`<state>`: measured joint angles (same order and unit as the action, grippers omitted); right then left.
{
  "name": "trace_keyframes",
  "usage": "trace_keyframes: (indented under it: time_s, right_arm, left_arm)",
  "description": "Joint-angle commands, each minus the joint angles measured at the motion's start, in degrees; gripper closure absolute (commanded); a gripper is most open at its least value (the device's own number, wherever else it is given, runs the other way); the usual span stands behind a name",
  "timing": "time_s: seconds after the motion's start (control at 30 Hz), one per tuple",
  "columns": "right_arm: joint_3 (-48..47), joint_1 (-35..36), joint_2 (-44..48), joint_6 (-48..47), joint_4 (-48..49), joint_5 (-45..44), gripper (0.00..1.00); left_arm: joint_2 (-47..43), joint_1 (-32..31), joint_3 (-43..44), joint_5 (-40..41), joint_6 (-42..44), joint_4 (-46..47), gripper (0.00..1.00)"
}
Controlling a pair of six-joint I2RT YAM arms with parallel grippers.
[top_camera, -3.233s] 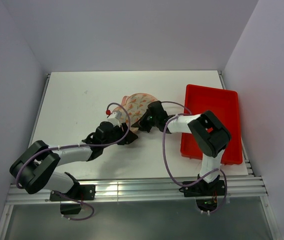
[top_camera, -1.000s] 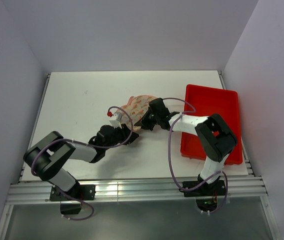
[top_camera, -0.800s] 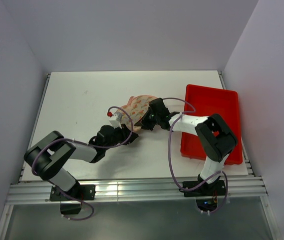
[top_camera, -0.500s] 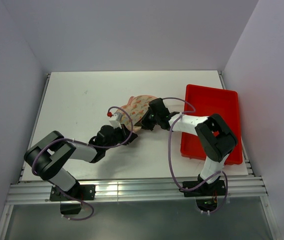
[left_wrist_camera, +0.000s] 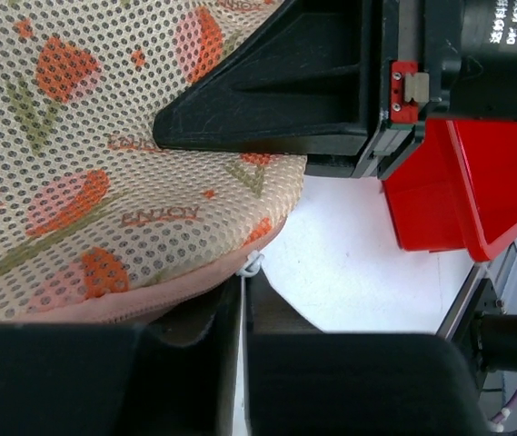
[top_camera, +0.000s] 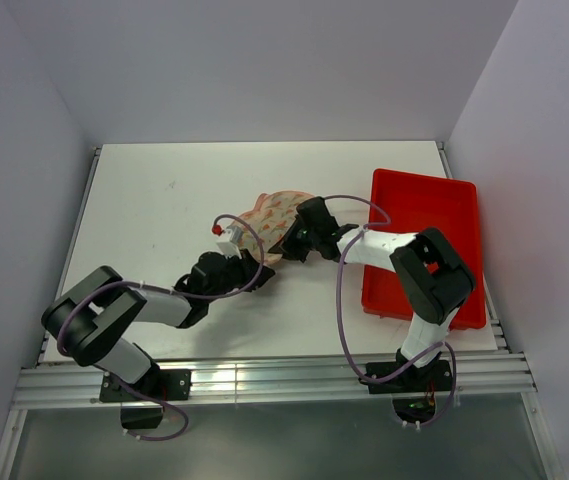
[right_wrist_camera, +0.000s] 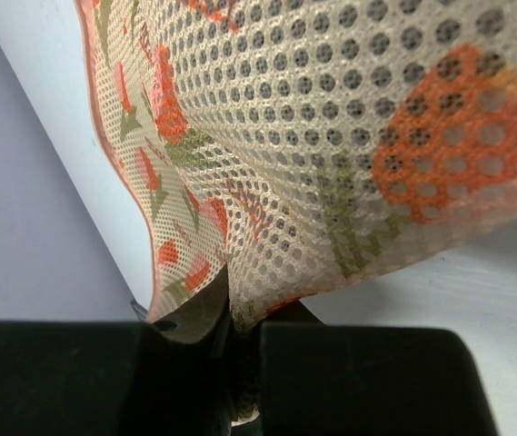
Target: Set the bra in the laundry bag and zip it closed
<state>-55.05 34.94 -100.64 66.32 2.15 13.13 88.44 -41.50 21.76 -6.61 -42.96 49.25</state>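
Note:
The laundry bag [top_camera: 279, 210], beige mesh with orange-red print and a pink zipper rim, lies folded shut as one dome at the table's middle. My left gripper [top_camera: 253, 263] is at its near rim; in the left wrist view the left gripper [left_wrist_camera: 242, 300] is shut on the small white zipper pull [left_wrist_camera: 254, 264] at the pink rim. My right gripper [top_camera: 290, 244] is at the bag's right edge; in the right wrist view the right gripper [right_wrist_camera: 240, 318] is shut on a fold of the bag's mesh [right_wrist_camera: 331, 136]. The bra is hidden.
A red plastic tray [top_camera: 434, 215] stands right of the bag, close behind the right arm; it also shows in the left wrist view [left_wrist_camera: 467, 191]. The right gripper's black body [left_wrist_camera: 313, 82] lies against the bag's top. White walls enclose the table.
Since 3.2 s ago the bag has shifted a little to the far right and the left elbow has swung inward. In the last second the left wrist edged slightly left; the left gripper closed and the right grip is unchanged.

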Motion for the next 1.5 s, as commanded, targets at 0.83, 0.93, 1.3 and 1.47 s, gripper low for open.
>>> trace_keyframes:
  time_s: [0.83, 0.93, 1.3, 1.47]
  right_arm:
    - [-3.93, 1.10, 3.78, -3.04, -9.45, 1.91, 1.00]
    - [-4.01, 1.01, 3.87, -2.87, -9.36, 1.99, 1.00]
    - [-4.46, 1.01, 3.61, -2.78, -9.54, 2.61, 1.00]
    - [-4.28, 1.01, 3.43, -3.04, -9.62, 2.34, 1.00]
  left_arm:
    - [6.39, 0.54, -4.27, -1.47, -4.76, 28.09, 0.59]
    - [6.74, 0.80, -3.74, -1.74, -5.03, 27.74, 0.57]
    - [8.32, 2.65, -3.13, -2.88, -7.66, 29.05, 0.58]
    - [10.08, 3.96, -3.65, -3.76, -9.68, 32.22, 0.61]
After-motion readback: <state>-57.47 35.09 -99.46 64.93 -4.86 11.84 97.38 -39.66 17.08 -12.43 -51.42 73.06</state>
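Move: The zipper pull, a small white knot on the bag's near edge, lies right at the left fingertips, only about 1 cm farther out and 1 cm to their right, at the same height. The bag edge pinched by the right hand is some 5 cm ahead of the left hand and 2 cm to its right; the laundry bag's middle is about 11 cm ahead and a couple of centimetres lower. From the right hand, the pull is about 4 cm back and 1 cm left, level. The zipper pull is let go by the left fingers, which part to a bit under half open while the hand stays close by the bag's near edge, lifting barely 1.5 cm and rolling some 15 degrees so its left side dips. The right hand keeps its shut pinch on the bag, almost in place. ##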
